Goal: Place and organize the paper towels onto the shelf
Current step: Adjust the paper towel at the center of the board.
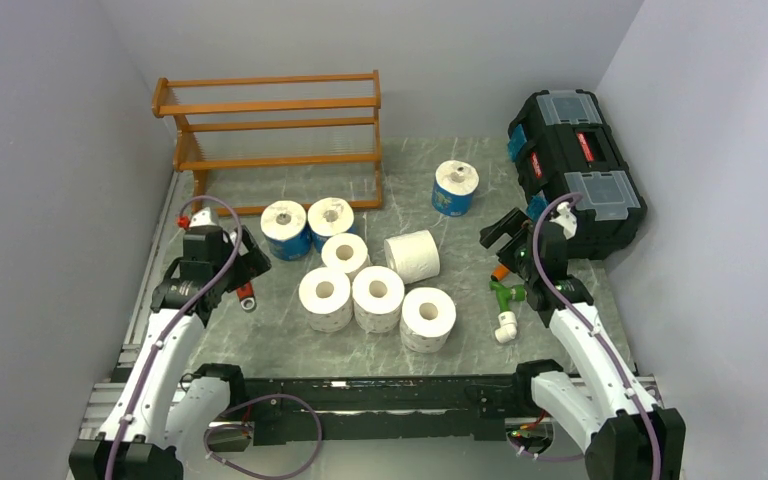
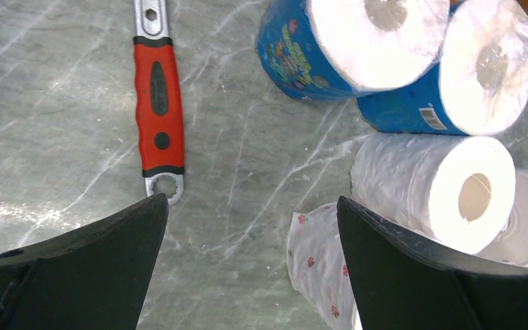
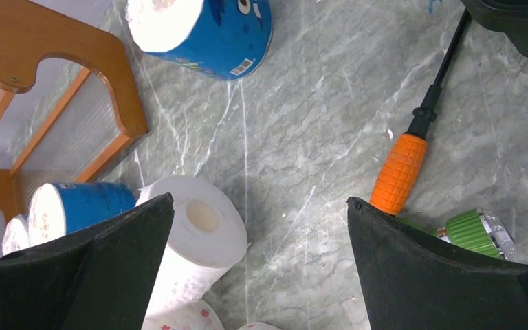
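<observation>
The shelf [image 1: 270,104], an orange-brown wooden rack, stands empty at the back left; its end frame [image 3: 120,89] shows in the right wrist view. Several paper towels sit on the table: two blue-wrapped rolls [image 1: 285,230] [image 1: 331,222] just in front of the shelf, a third blue one [image 1: 455,188] alone to the right, and white rolls [image 1: 377,297] clustered in the middle. My left gripper [image 1: 248,258] [image 2: 251,203] hangs open left of the cluster, a white roll [image 2: 447,192] beside its right finger. My right gripper [image 1: 500,232] [image 3: 260,199] is open and empty, right of a white roll lying on its side [image 3: 203,230].
A red-handled wrench [image 1: 245,297] [image 2: 158,103] lies by the left gripper. An orange-handled screwdriver [image 1: 501,270] [image 3: 400,172], a green fitting [image 1: 507,295] and a white pipe fitting [image 1: 505,327] lie near the right gripper. A black toolbox [image 1: 575,170] stands at the back right.
</observation>
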Robot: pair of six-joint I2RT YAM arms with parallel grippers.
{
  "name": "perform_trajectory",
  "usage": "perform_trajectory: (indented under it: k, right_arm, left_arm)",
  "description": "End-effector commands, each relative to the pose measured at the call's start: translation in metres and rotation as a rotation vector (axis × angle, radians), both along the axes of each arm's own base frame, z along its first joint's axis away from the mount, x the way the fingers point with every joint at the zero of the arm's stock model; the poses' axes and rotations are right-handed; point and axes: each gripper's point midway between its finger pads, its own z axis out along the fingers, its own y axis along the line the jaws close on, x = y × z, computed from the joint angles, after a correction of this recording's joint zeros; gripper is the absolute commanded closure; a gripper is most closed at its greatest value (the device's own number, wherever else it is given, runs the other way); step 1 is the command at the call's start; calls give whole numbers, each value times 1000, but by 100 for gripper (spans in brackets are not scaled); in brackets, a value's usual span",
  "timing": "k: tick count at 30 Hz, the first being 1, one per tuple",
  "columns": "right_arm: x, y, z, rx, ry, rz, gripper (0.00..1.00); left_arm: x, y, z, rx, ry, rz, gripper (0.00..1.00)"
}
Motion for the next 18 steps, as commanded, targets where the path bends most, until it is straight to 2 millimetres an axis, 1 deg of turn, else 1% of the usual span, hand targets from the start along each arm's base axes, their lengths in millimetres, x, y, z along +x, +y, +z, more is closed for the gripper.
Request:
perform_trajectory:
  k: [1,5,7,10,11,15,18]
  right_arm:
    - [7,4,17,4,-75,27,1]
    - [17,16,34,19,-119,91,1]
    - [20,21,39,21,-141,113,1]
    - [23,28,48,-23,-151,137,1]
    - [23,34,51,-49,-150,155,1]
    - [23,55,56,-133,-124,229,2]
    - [25,67,51,-148,-87,286,2]
  left_arm:
    - [10,-16,12,-21,-48,-76,1]
    - [11,-25,10,-19,-27,-108,1]
    - [10,-28,11,-20,-32,-119,1]
    - [9,-30,15,-28,-60,-133,1]
    - [9,-30,16,-31,-71,-133,1]
    - [8,-36,19,-59,-98,-152,1]
    - [8,-42,19,-83,-104,-177,1]
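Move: The white roll lying on its side lies about 15 cm to the left of my right hand, practically level with it, and some 11 cm lower. From that hand, the lone blue roll is roughly 14 cm ahead and 8 cm left, and the orange screwdriver handle is nearly underneath, 2 cm to the right and 1 cm back. From my left hand the lying roll is about 32 cm right and 6 cm ahead; the nearest flowered roll is 14 cm right and 3 cm back. With both grippers wide open and empty, I swing my right hand left, slowly and then quickly, about 6 cm towards the lying roll, climbing some 4 cm and edging forward, while it turns roughly 15 degrees counter-clockwise. My left hand eases about 3 cm right towards the flowered roll, dipping slightly before rising again and turning a little clockwise. ##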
